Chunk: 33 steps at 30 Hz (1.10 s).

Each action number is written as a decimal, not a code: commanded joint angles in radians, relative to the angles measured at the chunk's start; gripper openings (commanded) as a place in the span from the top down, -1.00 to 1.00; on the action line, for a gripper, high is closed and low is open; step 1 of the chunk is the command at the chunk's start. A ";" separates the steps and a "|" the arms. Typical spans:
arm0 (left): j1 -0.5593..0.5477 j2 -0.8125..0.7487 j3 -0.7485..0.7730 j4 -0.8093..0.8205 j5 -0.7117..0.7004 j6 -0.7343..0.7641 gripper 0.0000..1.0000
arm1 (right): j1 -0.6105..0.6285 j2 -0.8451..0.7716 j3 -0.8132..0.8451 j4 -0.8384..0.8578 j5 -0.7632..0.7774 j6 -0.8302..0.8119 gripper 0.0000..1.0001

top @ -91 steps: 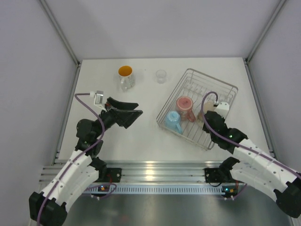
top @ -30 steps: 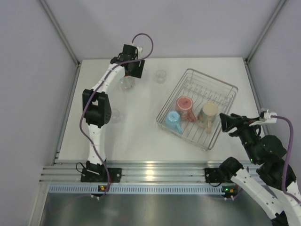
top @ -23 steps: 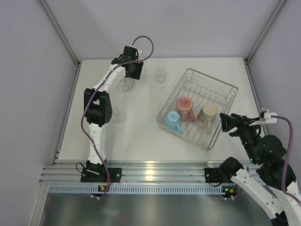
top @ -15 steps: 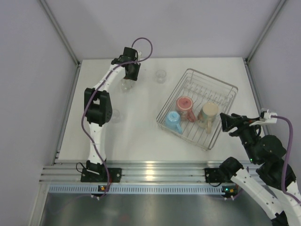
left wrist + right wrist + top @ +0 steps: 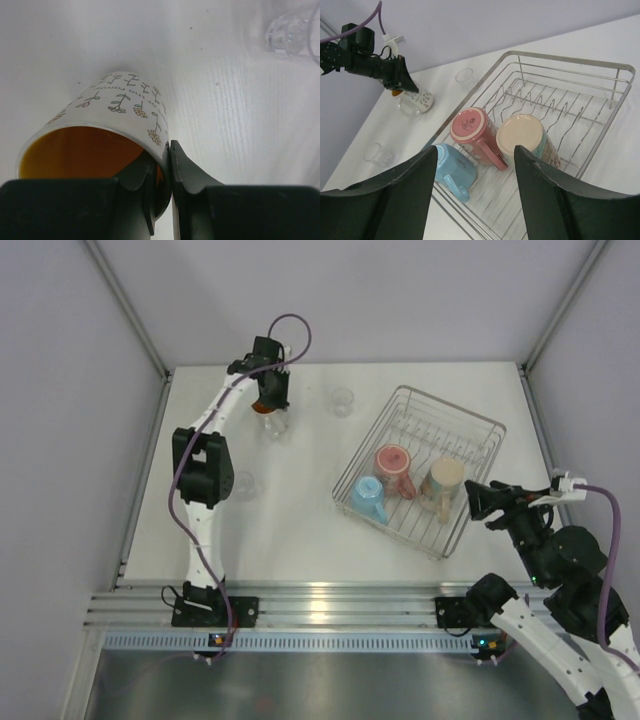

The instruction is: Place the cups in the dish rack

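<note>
At the table's far left, the orange-inside mug (image 5: 273, 423) with a flower pattern (image 5: 120, 102) stands upright. My left gripper (image 5: 270, 398) (image 5: 167, 162) is shut on its rim, one finger inside and one outside. The dish rack (image 5: 450, 406) (image 5: 570, 56) holds a pink cup (image 5: 393, 470) (image 5: 472, 127), a light blue cup (image 5: 367, 498) (image 5: 451, 167) and a cream patterned cup (image 5: 443, 483) (image 5: 522, 137), all upside down. My right gripper (image 5: 478, 500) (image 5: 475, 150) hangs open and holds nothing, just off the rack's near right side.
One small clear glass (image 5: 343, 401) (image 5: 292, 32) (image 5: 465, 77) stands between the mug and the rack. Another clear glass (image 5: 243, 485) (image 5: 377, 152) stands near the left arm's elbow. Grey walls enclose the white table (image 5: 300, 530) on three sides.
My left gripper has closed from open onto the mug's rim and moved down and toward the table's far side. The right arm has risen and its gripper has opened wider.
</note>
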State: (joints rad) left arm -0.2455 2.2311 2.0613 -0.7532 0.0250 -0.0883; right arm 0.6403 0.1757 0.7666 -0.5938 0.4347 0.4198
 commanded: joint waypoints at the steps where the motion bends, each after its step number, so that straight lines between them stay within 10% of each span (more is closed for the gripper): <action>1: -0.001 -0.200 0.072 0.020 0.116 -0.086 1.00 | -0.011 0.033 0.000 0.041 -0.062 0.000 -0.27; 8: -0.001 -0.416 -0.038 0.155 0.281 -0.221 1.00 | -0.010 0.090 -0.018 0.126 -0.246 0.062 -0.28; 21: -0.035 -0.867 -0.713 1.121 0.687 -0.761 1.00 | -0.011 0.261 -0.075 0.411 -0.605 0.206 -0.57; 33: -0.314 -1.169 -1.096 1.456 0.544 -0.777 1.00 | -0.008 0.464 -0.139 0.834 -0.801 0.474 -0.98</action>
State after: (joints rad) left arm -0.4850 1.1702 0.9844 0.3569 0.6193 -0.8547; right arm 0.6392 0.5732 0.6483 0.0299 -0.2886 0.7853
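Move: The left gripper already pinches the flowered, orange-lined cup by its rim. The right gripper waits some 44 cm to its right, 36 cm nearer the base and 19 cm higher; on the way stand a glass 17 cm right and 3 cm ahead, and the red cup 29 cm right and 16 cm back. From the right gripper the flowered cup is about 36 cm ahead, 46 cm left and 24 cm below; the red cup is 20 cm ahead, 15 cm left, 25 cm below. Keep the left fingers shut on the cup's rim and raise it about 26 cm, drawing it back as far and over to the right towards the right gripper while the wrist rolls some 65 degrees, swinging the fingers round to point right. Meanwhile bring the right gripper about 17 cm left, yaw it counter-clockwise to face the coming cup, and spread its fingers nearly fully, without touching yet. ##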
